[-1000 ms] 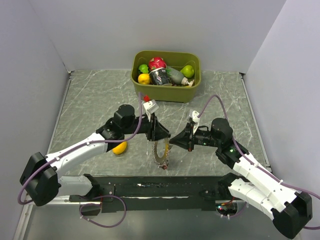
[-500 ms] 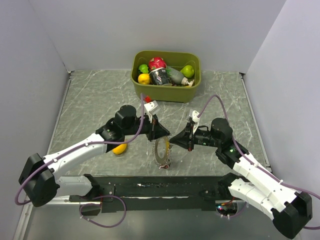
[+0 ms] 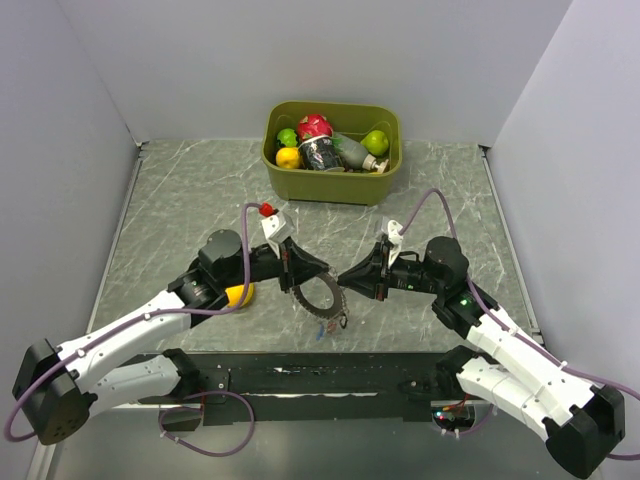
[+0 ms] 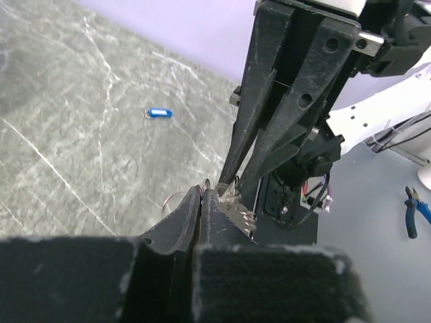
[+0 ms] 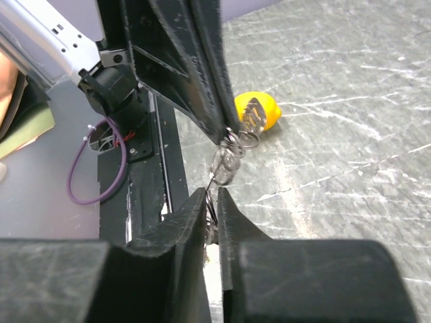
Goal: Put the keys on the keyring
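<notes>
The keyring (image 3: 322, 300), a grey-brown toothed ring, hangs tilted high above the table between both grippers. My left gripper (image 3: 303, 276) is shut on its thin wire loop (image 4: 204, 183). From the other side my right gripper (image 3: 345, 281) meets it; its jaws stand slightly apart, and a wire loop (image 5: 214, 196) sits in the narrow gap against the left pad. More small loops (image 5: 232, 153) dangle between the two grippers. One blue key (image 4: 158, 112) lies alone on the table. Small coloured keys (image 3: 322, 328) hang under the ring.
A yellow lemon (image 3: 238, 294) lies beside the left arm, also in the right wrist view as the lemon (image 5: 269, 108). An olive bin (image 3: 385, 185) of fruit and bottles stands at the back. A black rail (image 3: 300, 378) runs along the near edge.
The left arm drew back to the left and a little higher, its jaws shutting on the ring's wire and tipping the ring flatter. The right jaws have parted a little.
</notes>
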`<state>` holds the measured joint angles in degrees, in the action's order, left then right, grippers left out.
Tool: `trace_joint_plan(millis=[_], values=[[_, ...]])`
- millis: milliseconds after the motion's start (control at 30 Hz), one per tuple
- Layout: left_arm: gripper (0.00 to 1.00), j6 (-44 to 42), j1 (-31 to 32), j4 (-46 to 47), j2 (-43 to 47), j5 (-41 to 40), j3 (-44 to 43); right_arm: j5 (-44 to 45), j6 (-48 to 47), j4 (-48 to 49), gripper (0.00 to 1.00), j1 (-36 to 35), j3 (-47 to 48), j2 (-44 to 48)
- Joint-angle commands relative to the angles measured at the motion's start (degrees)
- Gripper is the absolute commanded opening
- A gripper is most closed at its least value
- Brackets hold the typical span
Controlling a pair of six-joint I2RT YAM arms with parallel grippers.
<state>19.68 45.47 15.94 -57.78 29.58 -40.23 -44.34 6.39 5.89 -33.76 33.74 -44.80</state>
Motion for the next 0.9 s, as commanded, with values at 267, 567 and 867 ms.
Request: trace_joint_plan(millis=[267, 567, 867], values=[[0.01, 1.8, 0.2, 6.7, 0.5, 0.2, -0.5, -0.1, 2.5, 6.5, 0.31, 0.2, 0.0, 0.3], [0.01, 2.0, 0.2, 6.1, 0.5, -1.6, -1.0, 2.1, 1.4, 4.7, 0.62, 0.2, -0.4, 2.0], [0.01, 2.1, 0.2, 6.0, -0.1, 2.4, -2.1, 8.3, 1.3, 5.1, 0.75, 0.3, -1.5, 6.6]])
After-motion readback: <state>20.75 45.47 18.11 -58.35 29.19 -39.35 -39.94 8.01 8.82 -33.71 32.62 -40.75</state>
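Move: The keyring, pinched at its upper edge by the left fingers, hangs with its middle about 4 cm left of the right hand, 2 cm back and 3 cm below; the left fingertips are 2 cm ahead of the right hand, 2 cm left and 2 cm higher. A lemon lies 25 cm left, 4 cm ahead and 23 cm below the right hand. From the left hand, the keyring's middle is 4 cm back, 2 cm left and 5 cm down. The right fingers, already starting to part, let go of the keyring's edge beside the left fingertips and spread to nearly three quarters open. Meanwhile the right hand rises about 2 cm, edging slightly to the right at the end. The left hand keeps its shut pinch on the keyring and holds almost still. ##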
